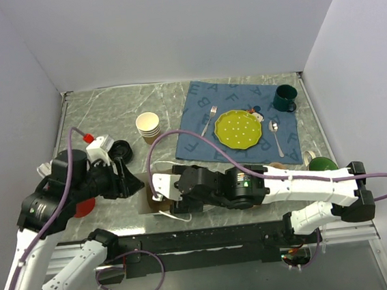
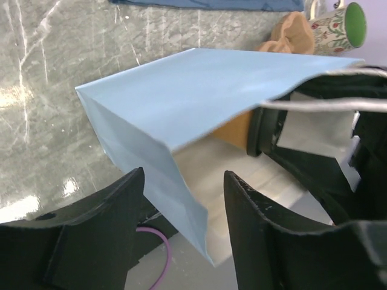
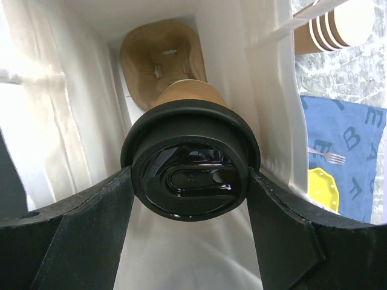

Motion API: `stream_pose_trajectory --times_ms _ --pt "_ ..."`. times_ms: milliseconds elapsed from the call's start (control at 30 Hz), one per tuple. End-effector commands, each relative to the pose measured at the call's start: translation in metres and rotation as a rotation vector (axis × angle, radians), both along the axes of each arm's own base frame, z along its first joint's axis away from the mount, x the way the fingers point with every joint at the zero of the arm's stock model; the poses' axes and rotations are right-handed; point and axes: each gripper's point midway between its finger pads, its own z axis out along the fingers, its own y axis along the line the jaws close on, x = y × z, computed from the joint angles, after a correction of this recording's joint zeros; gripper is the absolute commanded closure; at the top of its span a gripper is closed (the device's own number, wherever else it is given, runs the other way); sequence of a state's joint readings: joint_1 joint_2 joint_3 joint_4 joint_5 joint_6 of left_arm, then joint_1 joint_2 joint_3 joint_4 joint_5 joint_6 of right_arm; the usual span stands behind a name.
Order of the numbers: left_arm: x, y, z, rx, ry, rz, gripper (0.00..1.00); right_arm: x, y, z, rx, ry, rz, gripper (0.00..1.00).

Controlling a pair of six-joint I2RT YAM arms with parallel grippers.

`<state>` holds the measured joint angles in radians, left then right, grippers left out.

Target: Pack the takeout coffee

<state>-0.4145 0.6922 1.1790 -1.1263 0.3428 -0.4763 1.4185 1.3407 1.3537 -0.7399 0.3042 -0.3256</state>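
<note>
The takeout coffee (image 3: 188,99), a brown paper cup with a black lid (image 3: 190,175), is held tilted inside the pale paper bag (image 2: 199,96), its base toward a brown pulp cup carrier (image 3: 162,60) at the bag's far end. My right gripper (image 3: 189,179) reaches into the bag mouth, shut on the lid's rim from both sides. In the left wrist view the cup (image 2: 236,130) shows through the bag's opening. My left gripper (image 2: 184,193) is open and straddles the bag's near wall edge without pinching it. In the top view both grippers meet at the bag (image 1: 146,199).
A stack of cream paper cups (image 1: 148,127) stands behind the bag. The blue cloth (image 1: 198,117) carries a yellow plate (image 1: 238,128), a fork, a spoon and a dark green mug (image 1: 285,98). Black lids (image 1: 120,151) lie at the left. A floral mug (image 2: 338,24) sits on the right.
</note>
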Motion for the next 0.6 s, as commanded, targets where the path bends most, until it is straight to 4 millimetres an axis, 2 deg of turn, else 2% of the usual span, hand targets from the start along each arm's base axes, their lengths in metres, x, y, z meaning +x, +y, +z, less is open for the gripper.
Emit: stream_pose_trajectory --times_ms 0,100,200,233,367,400,567 --pt "0.020 -0.005 0.006 0.008 -0.069 -0.011 0.41 -0.001 0.008 0.006 0.043 -0.007 -0.016 0.50" --pt "0.020 -0.007 0.004 0.007 -0.067 -0.027 0.47 -0.002 0.007 0.005 0.041 -0.006 -0.024 0.50" --pt "0.015 -0.010 0.001 -0.002 -0.064 -0.060 0.68 -0.001 0.005 0.005 0.045 -0.007 -0.036 0.50" --pt "0.013 -0.011 0.000 -0.004 -0.068 -0.072 0.80 0.000 0.004 0.005 0.045 -0.012 -0.042 0.50" --pt "0.010 -0.010 0.012 -0.025 -0.134 -0.080 0.96 0.006 0.004 0.007 0.038 -0.048 -0.055 0.50" --pt "0.011 -0.010 0.016 -0.030 -0.158 -0.081 0.99 0.008 0.007 0.010 0.046 -0.060 -0.055 0.50" --pt "0.019 -0.003 0.027 -0.018 -0.250 -0.042 0.99 0.023 0.011 0.030 0.057 -0.129 -0.059 0.50"
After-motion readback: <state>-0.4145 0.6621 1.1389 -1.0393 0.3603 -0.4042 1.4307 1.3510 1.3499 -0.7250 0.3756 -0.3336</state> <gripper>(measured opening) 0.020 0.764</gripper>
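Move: Between the open left fingers lies the left rim of the paper bag, its edge roughly 2 cm ahead of and 2 cm right of the hand, 1 cm below. From that hand, the lidded coffee is about 12 cm right, 1 cm back and 6 cm lower; the black lids sit 20 cm ahead, 7 left, 24 below. The right hand holds the coffee, the carrier on the bag's floor being some 3 cm ahead, 4 left and 15 below. Closing on the bag's left rim, the left fingers go from just over half open to shut and pinch the paper edge between their tips while the hand eases about 1.5 cm forward and slightly down; it then rises 1 cm, tips tilting up some 5 degrees. The right hand keeps its grip on the coffee's lid inside the bag, almost still until a final 1 cm nudge forward. ##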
